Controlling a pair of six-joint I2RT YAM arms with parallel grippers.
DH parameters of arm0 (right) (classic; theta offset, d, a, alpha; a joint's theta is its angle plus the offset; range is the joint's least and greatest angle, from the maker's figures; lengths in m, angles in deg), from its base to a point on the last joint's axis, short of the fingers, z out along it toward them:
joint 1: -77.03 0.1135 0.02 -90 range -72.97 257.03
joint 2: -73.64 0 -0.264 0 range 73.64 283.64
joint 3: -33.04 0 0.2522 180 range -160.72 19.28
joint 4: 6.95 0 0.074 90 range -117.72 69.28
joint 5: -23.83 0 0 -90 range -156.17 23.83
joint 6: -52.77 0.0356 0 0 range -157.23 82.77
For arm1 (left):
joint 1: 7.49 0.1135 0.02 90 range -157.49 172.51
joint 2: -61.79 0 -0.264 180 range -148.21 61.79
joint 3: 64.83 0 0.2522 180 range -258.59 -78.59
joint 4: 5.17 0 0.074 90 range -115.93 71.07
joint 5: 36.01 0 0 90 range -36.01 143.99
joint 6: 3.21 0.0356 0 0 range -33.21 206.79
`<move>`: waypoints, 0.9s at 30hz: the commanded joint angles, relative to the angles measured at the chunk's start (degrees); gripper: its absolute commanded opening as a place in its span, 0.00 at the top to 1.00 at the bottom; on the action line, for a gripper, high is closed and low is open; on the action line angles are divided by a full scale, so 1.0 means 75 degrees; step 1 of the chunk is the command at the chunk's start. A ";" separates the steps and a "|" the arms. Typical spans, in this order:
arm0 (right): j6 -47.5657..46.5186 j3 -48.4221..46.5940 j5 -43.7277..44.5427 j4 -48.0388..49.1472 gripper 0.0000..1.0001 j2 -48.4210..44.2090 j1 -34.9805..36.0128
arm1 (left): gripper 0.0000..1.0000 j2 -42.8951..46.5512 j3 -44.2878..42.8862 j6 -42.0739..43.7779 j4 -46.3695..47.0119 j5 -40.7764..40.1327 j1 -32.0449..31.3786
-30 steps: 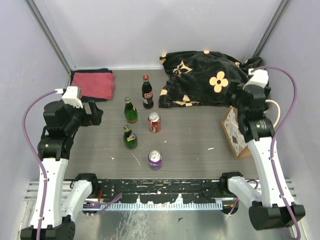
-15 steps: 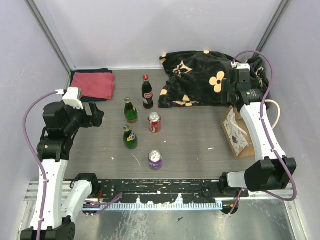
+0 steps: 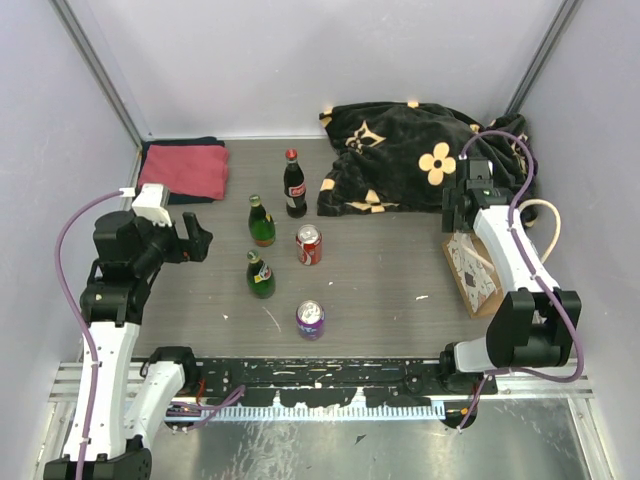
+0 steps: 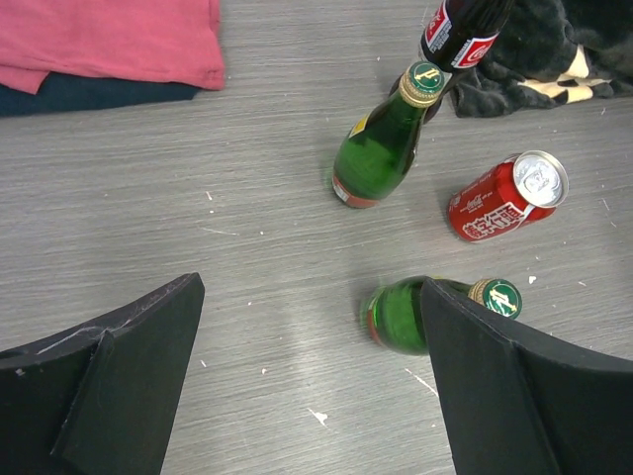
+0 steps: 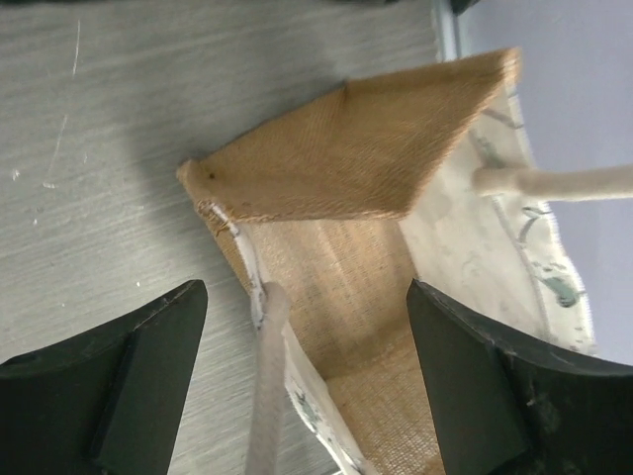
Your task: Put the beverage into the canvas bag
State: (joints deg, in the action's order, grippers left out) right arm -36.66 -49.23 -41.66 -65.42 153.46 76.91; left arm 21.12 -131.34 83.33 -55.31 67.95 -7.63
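Observation:
The canvas bag (image 3: 472, 276) stands at the right edge of the table, its mouth open upward. My right gripper (image 3: 457, 222) hangs over its far-left corner. In the right wrist view the right gripper (image 5: 307, 302) is open, with the tan bag wall (image 5: 346, 158) and one cream handle (image 5: 265, 396) between its fingers, touching neither. Two green bottles (image 3: 261, 222) (image 3: 260, 276), a cola bottle (image 3: 294, 186), a red can (image 3: 308, 245) and a purple can (image 3: 310, 319) stand mid-table. My left gripper (image 4: 309, 317) is open and empty, left of the nearer green bottle (image 4: 396, 317).
A black flower-patterned blanket (image 3: 410, 155) is heaped at the back right, close behind the bag. Folded red cloth (image 3: 185, 168) lies at the back left. The second bag handle (image 5: 554, 181) stretches toward the right wall. The rail with the arm bases (image 3: 320, 378) runs along the front.
My right arm has swung its gripper down over the bag's mouth. The left gripper has shifted slightly right toward the bottles. No beverage has moved.

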 commanded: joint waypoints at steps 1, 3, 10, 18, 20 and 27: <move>0.0365 0.0331 -0.0317 0.0215 0.13 -0.0012 -0.0004 | 0.02 0.0038 0.0066 -0.0007 0.0194 0.0203 0.0034; 0.0442 0.0542 -0.0321 0.0278 0.15 0.0016 0.0004 | 0.02 0.0000 0.0062 -0.0017 0.0218 0.0235 0.0034; 0.0545 0.0802 -0.0253 0.0321 0.67 0.0114 0.0010 | 0.02 -0.0023 0.0070 -0.0071 0.0218 0.0289 0.0035; 0.1073 0.0240 -0.0240 -0.0487 0.99 -0.0844 0.0387 | 0.02 0.0098 0.0108 -0.0206 0.0164 0.0346 0.0041; 0.1399 0.0096 -0.0012 -0.0717 0.99 -0.1090 0.0746 | 0.02 0.0122 0.0111 -0.0274 0.0163 0.0392 0.0031; 0.3276 -0.0460 0.0786 -0.1682 0.99 -0.1140 0.2886 | 0.02 0.0209 0.0077 -0.0358 0.0039 0.0377 0.0040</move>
State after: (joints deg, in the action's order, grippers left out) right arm -22.32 -49.32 -40.72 -73.40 145.52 91.12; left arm 21.67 -130.93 81.51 -55.27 69.92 -7.63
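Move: The canvas bag's left strap stands just below my right hand, about 2 cm back, 1 cm to the left and 5 cm down. The bag's middle is some 9 cm right and 5 cm back, with its other strap about 18 cm to my right, level fore and aft. The blanket's middle lies about 28 cm ahead and 2 cm left, the red can 34 cm left and 3 cm ahead. From my left hand the left strap is about 5 cm ahead and 53 cm right. I sink my wide-open right hand about 5 cm, easing 2 cm back, onto the bag's left strap and pinch it between my fingers. Keeping the strap gripped, I rise about 7 cm and sweep ever faster to my left, some 7 cm, dragging the bag by it towards the drinks. ##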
